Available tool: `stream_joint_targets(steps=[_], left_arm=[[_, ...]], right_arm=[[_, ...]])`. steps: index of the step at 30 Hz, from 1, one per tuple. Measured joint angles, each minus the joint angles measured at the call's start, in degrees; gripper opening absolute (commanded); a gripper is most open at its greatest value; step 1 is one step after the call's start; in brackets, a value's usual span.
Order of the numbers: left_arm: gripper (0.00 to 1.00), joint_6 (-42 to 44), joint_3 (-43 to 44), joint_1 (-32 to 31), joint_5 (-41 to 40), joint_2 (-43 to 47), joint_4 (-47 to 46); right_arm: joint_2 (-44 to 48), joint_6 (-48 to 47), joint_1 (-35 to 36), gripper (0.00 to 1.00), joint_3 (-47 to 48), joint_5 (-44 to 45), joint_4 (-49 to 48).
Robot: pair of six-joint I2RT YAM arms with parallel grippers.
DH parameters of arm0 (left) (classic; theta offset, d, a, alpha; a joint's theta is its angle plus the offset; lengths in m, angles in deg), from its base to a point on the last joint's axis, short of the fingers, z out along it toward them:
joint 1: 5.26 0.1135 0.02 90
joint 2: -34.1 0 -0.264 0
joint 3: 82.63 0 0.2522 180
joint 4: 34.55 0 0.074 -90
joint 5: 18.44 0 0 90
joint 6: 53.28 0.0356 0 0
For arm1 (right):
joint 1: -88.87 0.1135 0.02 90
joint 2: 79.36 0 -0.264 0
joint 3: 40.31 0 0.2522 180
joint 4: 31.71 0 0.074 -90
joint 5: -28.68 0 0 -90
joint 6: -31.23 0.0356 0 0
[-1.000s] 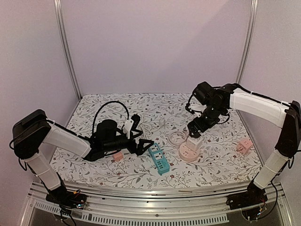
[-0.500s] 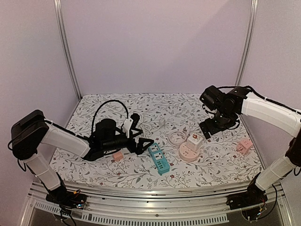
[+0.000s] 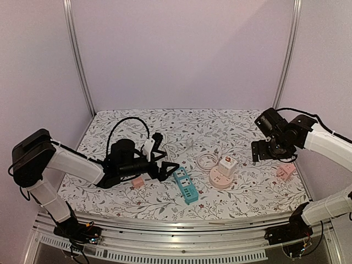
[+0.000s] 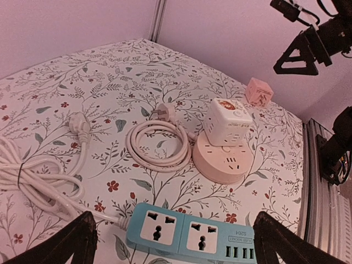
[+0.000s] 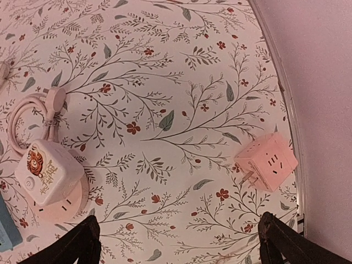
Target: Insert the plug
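Observation:
A white cube plug [image 3: 227,164] [image 4: 230,120] [image 5: 48,170] stands upright on the round pink socket [image 3: 221,179] [image 4: 223,162] [image 5: 60,206] at mid-table. My right gripper [image 3: 263,151] [image 5: 179,242] hangs open above the cloth to the right of it, holding nothing. A pink cube plug [image 3: 285,171] [image 5: 267,162] lies on its side close by, its prongs showing. My left gripper [image 3: 169,170] [image 4: 176,242] is open and low, its fingers above and to the left of the blue power strip [image 3: 186,187] [image 4: 190,236], apart from it.
A coiled pink cable [image 3: 207,161] [image 4: 159,143] lies beside the round socket. White cord [image 3: 165,144] [image 4: 33,176] is bundled behind the left gripper. A small pink cube [image 3: 138,181] sits under the left wrist. The table's right rail [image 5: 291,126] runs near the pink cube plug.
My right gripper has drawn away from the white cube plug, travelling right toward the table's edge. The cube stays on the round socket. The left arm has not moved.

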Motion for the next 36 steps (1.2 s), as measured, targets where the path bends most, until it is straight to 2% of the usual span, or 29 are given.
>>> stream_joint_targets(steps=[3, 6, 13, 25, 36], left_arm=[[0.99, -0.04, 0.0, 0.0, 0.17, 0.0, 0.0], [0.99, -0.11, -0.02, 0.0, 0.35, 0.0, -0.02], [0.99, -0.17, -0.02, 0.0, 0.57, 0.0, -0.02], [0.99, -0.39, -0.02, 0.0, 0.81, 0.0, -0.07], [0.99, -0.37, -0.02, 0.0, 0.76, 0.0, -0.04]], right_arm=[[5.14, 4.48, -2.6, 0.99, -2.19, 1.01, -0.7], [9.94, 7.67, -8.48, 0.99, -4.02, 0.17, -1.03], [12.13, 12.35, -21.05, 0.99, -8.74, -3.78, -1.51], [4.61, 21.22, -33.31, 0.99, -8.5, -7.32, 0.15], [-7.72, 22.01, -35.5, 0.99, -6.43, -10.45, -4.44]])
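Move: The pink cube socket lies about 14 cm to the right of the right gripper, some 14 cm below it and nearly level with it fore and aft. On the other side, the white box stands roughly 12 cm to the gripper's left and 2 cm ahead. It rests on the round pink socket, whose middle is about 14 cm left and level. From the left gripper the pink cube lies some 50 cm right, 5 cm ahead and 10 cm lower. Swing the open right gripper about 14 cm to the right, away from the white box and over to the pink cube socket, rising slightly at first and then sinking. Turn it some 50 degrees clockwise on the way and bring the fingers to point more steeply down, then finish by lowering straight towards the cube, fingers still wide open and short of touching it. ##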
